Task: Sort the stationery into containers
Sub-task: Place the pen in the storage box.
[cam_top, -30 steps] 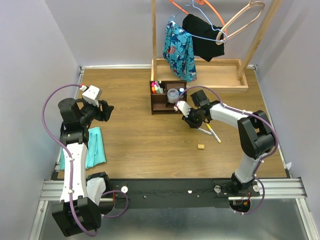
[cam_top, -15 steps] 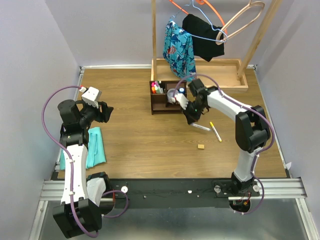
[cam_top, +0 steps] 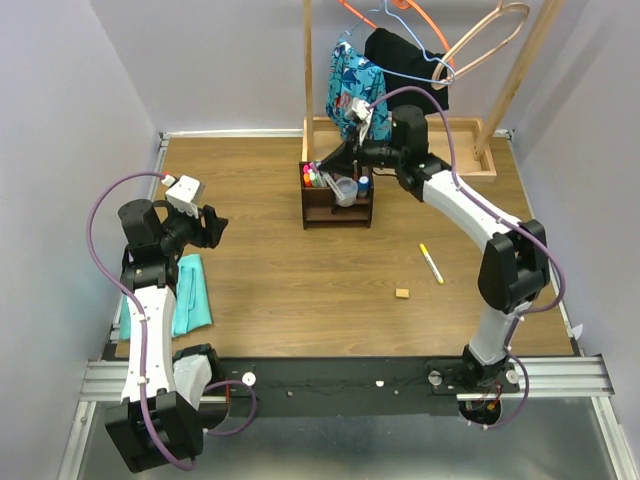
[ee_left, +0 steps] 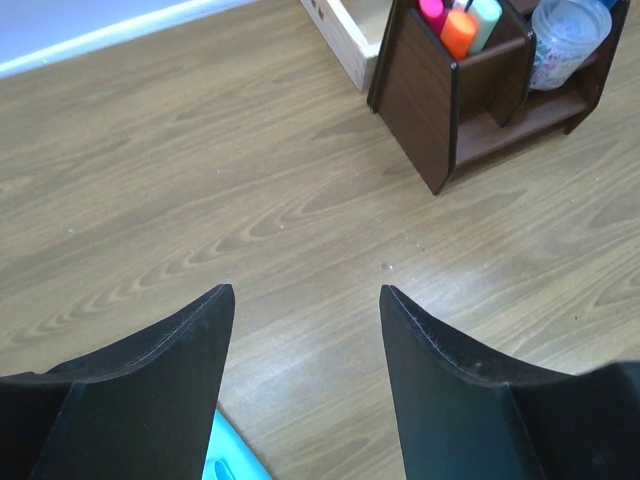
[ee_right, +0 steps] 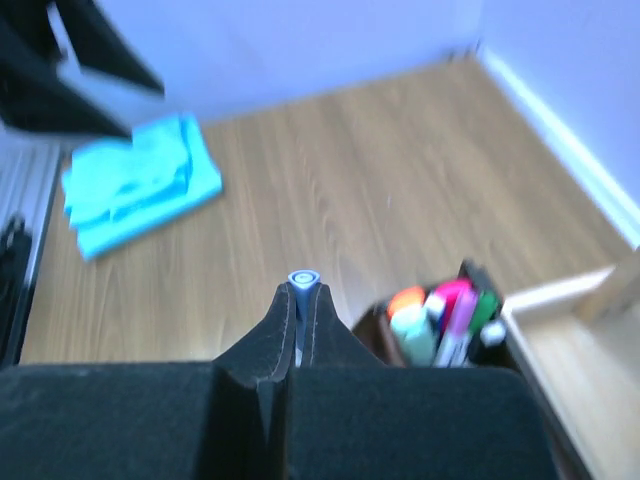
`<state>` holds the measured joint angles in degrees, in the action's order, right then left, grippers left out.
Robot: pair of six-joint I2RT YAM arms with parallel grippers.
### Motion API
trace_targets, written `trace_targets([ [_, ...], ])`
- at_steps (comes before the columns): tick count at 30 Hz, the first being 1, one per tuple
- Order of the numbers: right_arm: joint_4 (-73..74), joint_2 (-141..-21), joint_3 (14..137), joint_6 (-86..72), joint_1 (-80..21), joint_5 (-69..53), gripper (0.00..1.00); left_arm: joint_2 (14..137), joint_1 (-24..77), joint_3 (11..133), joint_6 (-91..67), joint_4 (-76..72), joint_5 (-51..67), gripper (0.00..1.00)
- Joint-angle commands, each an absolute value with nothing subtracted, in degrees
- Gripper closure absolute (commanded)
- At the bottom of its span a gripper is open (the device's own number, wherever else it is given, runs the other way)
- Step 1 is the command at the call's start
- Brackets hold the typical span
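Note:
My right gripper [cam_top: 331, 163] [ee_right: 302, 292] hovers over the left rear of the dark brown organizer [cam_top: 322, 214], shut on a thin marker whose blue cap [ee_right: 303, 279] pokes out between the fingertips. Several markers and highlighters [ee_right: 445, 305] [cam_top: 313, 177] stand in the organizer's left compartment, and a clear round tub [cam_top: 346, 189] sits in its middle. A yellow-capped white marker [cam_top: 430, 263] and a tan eraser [cam_top: 402, 293] lie on the table to the right. My left gripper [cam_top: 212, 225] [ee_left: 305, 292] hangs open over bare wood at the left, holding nothing.
A folded teal cloth [cam_top: 190, 295] lies beside the left arm. Behind the organizer stands a clothes rack with a long light wooden tray [cam_top: 430, 152] and hanging clothes [cam_top: 358, 92]. Walls close in the table on the left, back and right.
My right gripper shut on a marker lying right of the organizer, lifted it off the table and swung up and back over the organizer. The left arm has not moved.

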<state>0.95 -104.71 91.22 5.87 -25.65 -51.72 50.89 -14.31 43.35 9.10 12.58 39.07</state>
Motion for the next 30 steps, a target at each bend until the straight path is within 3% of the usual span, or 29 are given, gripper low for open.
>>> trace_targets([
  [1, -45.47, -109.23, 86.57, -14.93, -25.84, -48.53, 1.0, 52.2, -15.12, 43.68, 11.42, 16.25, 39.29, 0.31],
  [18, -54.84, -121.11, 88.95, -5.54, -25.93, -42.19, 1.0, 56.87, -15.12, 45.18, 14.15, 18.02, 37.53, 0.31],
  [30, -54.58, -121.82, 81.57, -2.37, -25.75, -39.2, 1.0, 56.34, -15.21, 44.47, 14.85, 18.2, 37.26, 0.31],
])
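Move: I hold the pen in my right hand. The storage box's pen compartment lies about 8 cm ahead of that hand, 2 cm to its left and roughly 19 cm below. In the same box, the clear tub is some 7 cm to the right of the compartment and about level with it, and the blue-capped bottle about 11 cm to its right, also level with it. From my left hand the compartment is some 18 cm ahead, 22 cm right and 14 cm lower. With the pen still pinched, I carry my right hand some 8 cm forward and a little left to over the pen compartment, first rising about 3 cm, then sinking about 5. On the way the wrist turns nearly 30 degrees, fingertips lifting, swinging the slanting pen towards upright. My empty left hand sinks about 5 cm, fingers open and tipping down. ##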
